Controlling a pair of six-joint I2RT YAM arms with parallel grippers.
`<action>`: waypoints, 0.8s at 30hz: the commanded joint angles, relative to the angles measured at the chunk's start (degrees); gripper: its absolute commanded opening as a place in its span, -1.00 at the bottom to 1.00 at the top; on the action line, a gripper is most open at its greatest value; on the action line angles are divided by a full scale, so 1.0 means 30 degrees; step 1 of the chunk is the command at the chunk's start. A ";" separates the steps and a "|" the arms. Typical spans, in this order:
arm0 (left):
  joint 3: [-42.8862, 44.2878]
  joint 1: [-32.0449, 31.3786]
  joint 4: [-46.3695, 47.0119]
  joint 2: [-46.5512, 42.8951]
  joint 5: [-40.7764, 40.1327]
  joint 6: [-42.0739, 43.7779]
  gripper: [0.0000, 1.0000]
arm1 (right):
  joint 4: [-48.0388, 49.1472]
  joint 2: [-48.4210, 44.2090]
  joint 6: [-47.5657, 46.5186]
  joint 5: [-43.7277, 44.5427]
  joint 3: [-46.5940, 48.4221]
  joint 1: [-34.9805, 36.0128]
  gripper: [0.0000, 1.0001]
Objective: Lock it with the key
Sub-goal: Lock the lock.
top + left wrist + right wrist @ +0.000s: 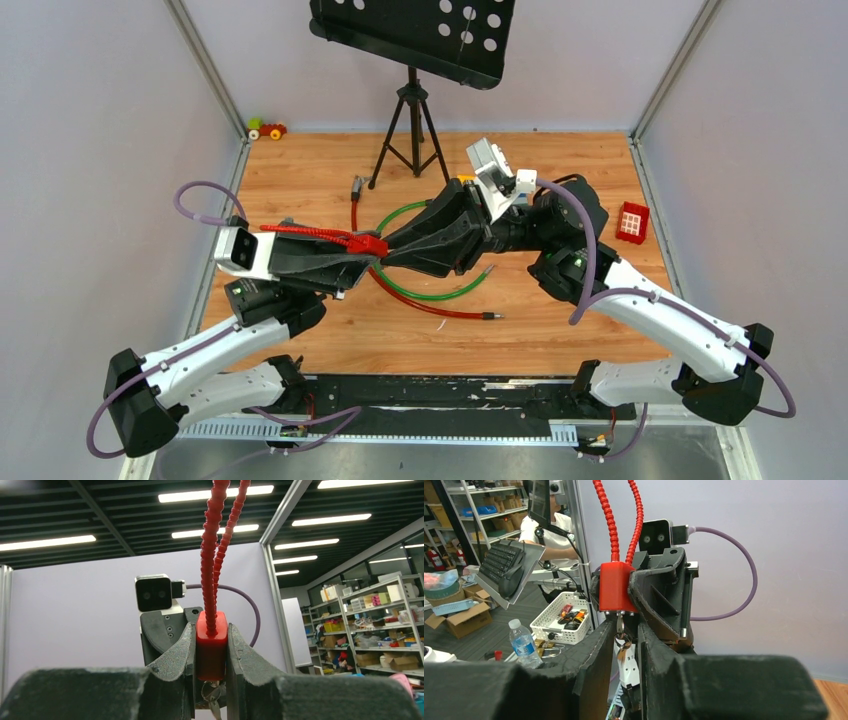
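Observation:
The small red padlock (211, 647), with a ribbed red cable shackle (212, 545), is clamped upright in my left gripper (211, 629). The tiny silvery key (620, 624) sticks out of the padlock's (616, 587) underside, and a ring (623, 642) with a second key hangs from it. In the left wrist view the key (212, 692) shows just under the lock. My right gripper (625, 630) faces the lock from the opposite side, its fingers (599, 655) either side of the key with a narrow gap, not pinching it. From above, both grippers meet at the padlock (368, 243).
A green cable (440, 295) and a red cable (450, 312) lie looped on the wooden table under the grippers. A music stand on a tripod (410, 130) is behind them. A red block (632, 221) sits at the right, a small toy (266, 129) at the far left.

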 commanded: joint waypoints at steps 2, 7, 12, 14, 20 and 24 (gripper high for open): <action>0.0694 -0.0072 0.1659 -0.0001 -0.0075 0.0092 -1.00 | -0.0086 -0.0072 0.0110 -0.0178 0.0462 0.0049 -0.55; 0.0680 -0.0072 0.1664 -0.0040 -0.0094 0.0139 -1.00 | -0.0101 -0.0059 0.0134 -0.0346 0.0441 0.0050 -0.52; 0.0680 -0.0072 0.1673 -0.0026 -0.0138 0.0127 -1.00 | -0.0232 0.0041 0.0208 -0.0397 0.0507 0.0035 -0.51; 0.0680 -0.0072 0.1659 -0.0009 -0.0128 0.0114 -1.00 | -0.0204 0.0067 0.0226 -0.0418 0.0518 0.0041 -0.53; 0.0680 -0.0072 0.1659 0.0055 -0.0116 0.0084 -1.00 | -0.0291 0.0074 0.0224 -0.0324 0.0545 0.0077 -1.00; 0.0625 -0.0072 0.1659 0.0048 -0.0239 0.0114 -1.00 | -0.1076 -0.0084 -0.0487 0.0186 0.0623 0.0150 -1.00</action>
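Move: The key stands out of the lock towards the right hand, its head between that hand's parted fingertips, about 1 cm left of the hand point, level fore and aft and in height. The lock body is some 4 cm to the right hand's left and 2 cm higher. The lock's looped red cable trails off roughly 16 cm left, 2 cm ahead and 6 cm up. From the left hand, which grips the lock, the key is about 4 cm right and 1 cm down, level fore and aft. Staying almost in place at the lock's keyhole face, the right hand settles under half a centimetre down, then shuts its fingers from about a quarter open to fully closed, pinching the key head while it eases slightly back and up again, with hardly any turn of the wrist. The left hand stays still and keeps its grip on the lock. ##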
